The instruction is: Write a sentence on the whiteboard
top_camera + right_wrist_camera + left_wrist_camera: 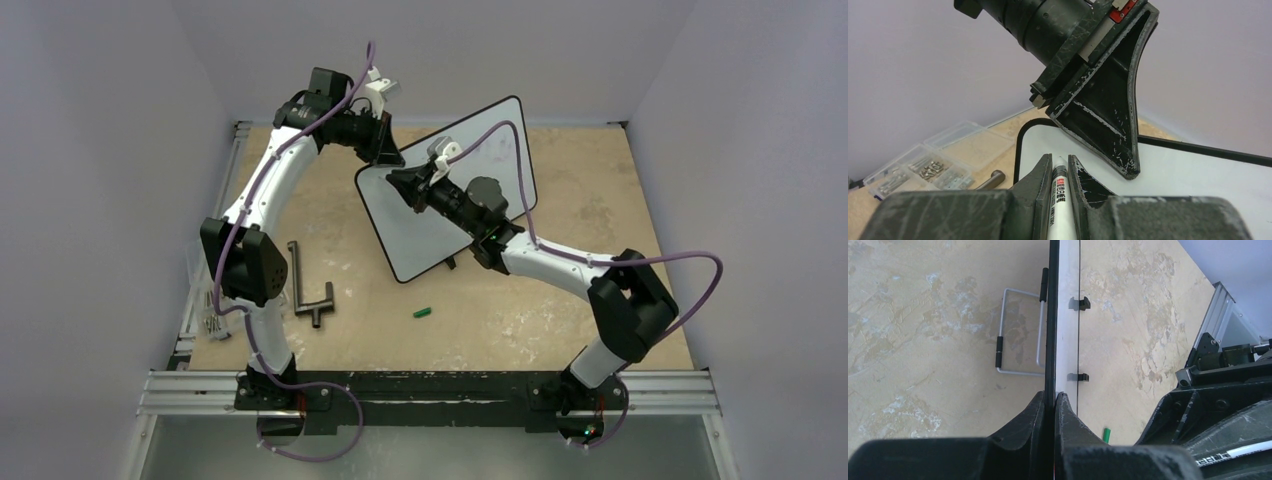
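The whiteboard [420, 225] stands tilted on the table, its black-framed white face toward the arms. My left gripper [390, 155] is shut on its upper left edge; the left wrist view shows the board [1068, 330] edge-on between the shut fingers of the left gripper [1055, 396]. My right gripper [397, 180] is shut on a white marker [1058, 200]. The marker's tip sits close to the board face [1198, 175] near that corner; whether it touches I cannot tell. No sentence shows on the visible board face.
A green marker cap [422, 312] lies on the table in front of the board. A black T-shaped tool [310, 292] lies to the left, with a clear box of screws [923, 165] at the left edge. The board's wire stand [1018, 335] rests behind it.
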You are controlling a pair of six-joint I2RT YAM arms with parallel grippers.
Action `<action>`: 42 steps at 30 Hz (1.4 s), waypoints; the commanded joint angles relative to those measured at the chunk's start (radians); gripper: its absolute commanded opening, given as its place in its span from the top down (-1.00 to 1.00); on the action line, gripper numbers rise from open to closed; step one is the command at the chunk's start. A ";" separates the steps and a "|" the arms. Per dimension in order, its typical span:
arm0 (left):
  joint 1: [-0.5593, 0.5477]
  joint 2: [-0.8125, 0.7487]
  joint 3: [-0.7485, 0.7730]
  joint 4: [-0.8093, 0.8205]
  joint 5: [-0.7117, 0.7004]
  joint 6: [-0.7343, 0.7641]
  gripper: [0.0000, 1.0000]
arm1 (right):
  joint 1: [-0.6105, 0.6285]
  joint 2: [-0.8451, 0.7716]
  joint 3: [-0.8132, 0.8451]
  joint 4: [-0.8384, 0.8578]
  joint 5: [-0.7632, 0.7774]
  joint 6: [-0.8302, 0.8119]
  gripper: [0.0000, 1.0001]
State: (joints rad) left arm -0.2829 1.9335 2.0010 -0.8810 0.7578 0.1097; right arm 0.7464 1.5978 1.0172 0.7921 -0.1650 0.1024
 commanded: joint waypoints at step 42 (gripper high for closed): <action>-0.032 0.044 -0.029 -0.135 -0.186 0.111 1.00 | 0.019 -0.145 -0.198 -0.050 0.010 0.074 1.00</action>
State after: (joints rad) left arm -0.2829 1.9347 2.0010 -0.8814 0.7483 0.1165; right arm 0.7601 1.5288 0.8066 0.7277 -0.1265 0.1646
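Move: The marker is already in my right fingers, its tip just short of the board. The spot it goes to, near the board's upper left corner, is about 3 cm ahead and 2 cm left, at hand height. That corner is roughly 4 cm farther left of the spot and 3 cm higher. My left gripper clamps the top edge about 6 cm ahead of my right hand, 2 cm right and 2 cm higher; the spot lies 3 cm back, 3 cm left and a little below my left hand. With the marker held tight, my right hand eases about 1 cm forward and down to set the tip on the board, pauses there, then draws it downward along the leaning face: some 7.5 cm down, 3.5 cm back and 2.5 cm right, the fingers tipping about 10 degrees downward. My left hand stays put, still pinching the board's top edge to steady it. ##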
